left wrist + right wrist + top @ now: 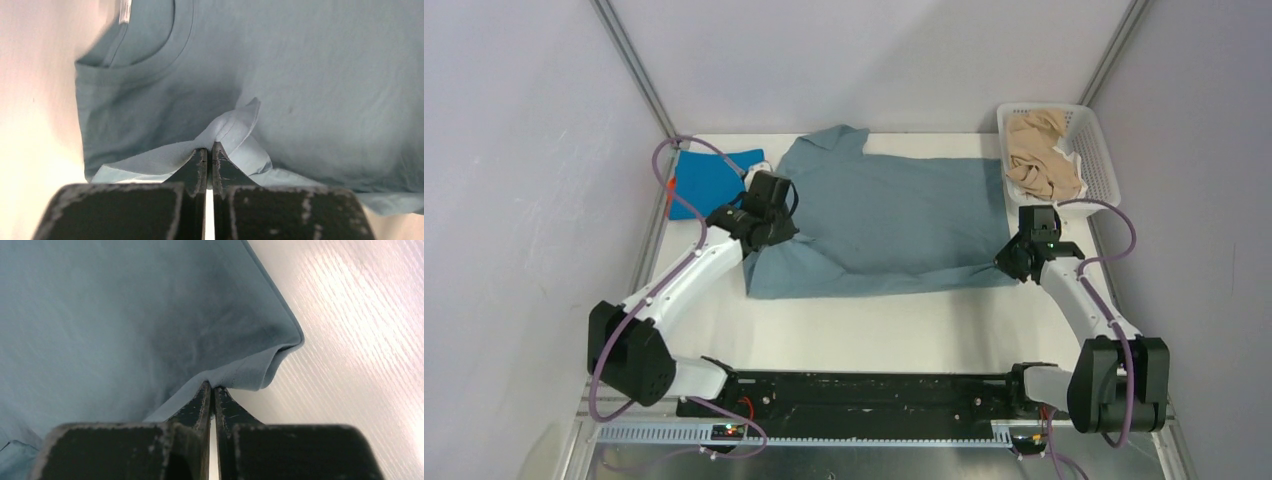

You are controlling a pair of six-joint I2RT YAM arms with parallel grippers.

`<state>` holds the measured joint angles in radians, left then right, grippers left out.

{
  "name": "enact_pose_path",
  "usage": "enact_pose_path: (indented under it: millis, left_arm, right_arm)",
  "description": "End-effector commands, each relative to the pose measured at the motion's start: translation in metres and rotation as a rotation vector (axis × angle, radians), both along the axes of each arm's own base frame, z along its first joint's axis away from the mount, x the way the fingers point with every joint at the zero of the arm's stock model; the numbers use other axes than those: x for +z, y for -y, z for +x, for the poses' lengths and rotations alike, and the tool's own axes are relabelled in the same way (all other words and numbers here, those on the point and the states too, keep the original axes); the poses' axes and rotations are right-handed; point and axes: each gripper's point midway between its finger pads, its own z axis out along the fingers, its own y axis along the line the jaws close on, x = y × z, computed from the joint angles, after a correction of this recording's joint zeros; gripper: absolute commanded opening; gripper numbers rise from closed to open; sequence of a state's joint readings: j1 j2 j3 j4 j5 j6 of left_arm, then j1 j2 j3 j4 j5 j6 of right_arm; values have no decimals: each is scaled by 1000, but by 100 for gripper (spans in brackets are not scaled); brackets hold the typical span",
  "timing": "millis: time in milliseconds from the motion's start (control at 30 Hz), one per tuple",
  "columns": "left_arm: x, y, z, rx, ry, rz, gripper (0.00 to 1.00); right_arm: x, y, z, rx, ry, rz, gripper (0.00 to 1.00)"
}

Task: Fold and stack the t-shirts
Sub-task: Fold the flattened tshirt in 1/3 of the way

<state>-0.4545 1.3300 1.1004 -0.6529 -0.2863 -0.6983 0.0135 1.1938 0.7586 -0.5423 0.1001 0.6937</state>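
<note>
The large grey-blue t-shirt [894, 215] lies spread across the middle of the table, collar at the far left. My left gripper [776, 236] is shut on a pinch of its cloth near the left sleeve; the left wrist view shows the jaws closed on a raised fold [227, 132] below the collar [150, 55]. My right gripper [1012, 262] is shut on the shirt's near right hem corner [260, 372]. A bright blue t-shirt [709, 180] lies folded at the far left. Beige t-shirts [1041, 155] sit in the basket. An orange edge shows under the blue one.
A white lattice basket [1096, 150] stands at the far right corner. Bare white table [874, 330] lies between the shirt and the arm bases. Grey walls close in on both sides.
</note>
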Motion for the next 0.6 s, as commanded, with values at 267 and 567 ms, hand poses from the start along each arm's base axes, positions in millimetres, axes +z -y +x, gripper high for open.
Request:
enact_pose_path:
  millis: [267, 567]
  left_arm:
    - [38, -7, 79, -49, 145, 81, 0]
    - [34, -8, 108, -84, 159, 59, 0]
  right_arm:
    - [16, 11, 47, -22, 46, -56, 9]
    - [15, 25, 58, -83, 58, -61, 10]
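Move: My left hand holds the sleeve side of the grey t-shirt. Its landing line on the shirt body lies about 12 cm ahead and 12 cm below; the neckline is 8 cm ahead and 7 cm left, the blue stack about 19 cm ahead and 21 cm left. For my right hand, pinching the hem corner, that line is some 10 cm ahead and 5 cm below; the laundry basket stands roughly 26 cm ahead, 15 cm right. I keep both pinches and carry the near side of the t-shirt forward over its body. My left hand leads, going about 8 cm forward past the neckline, easing up slightly at first, the wrist tilting up only a little. My right hand advances just 3 to 4 cm with the hem corner and slows almost to a stop, staying low. ##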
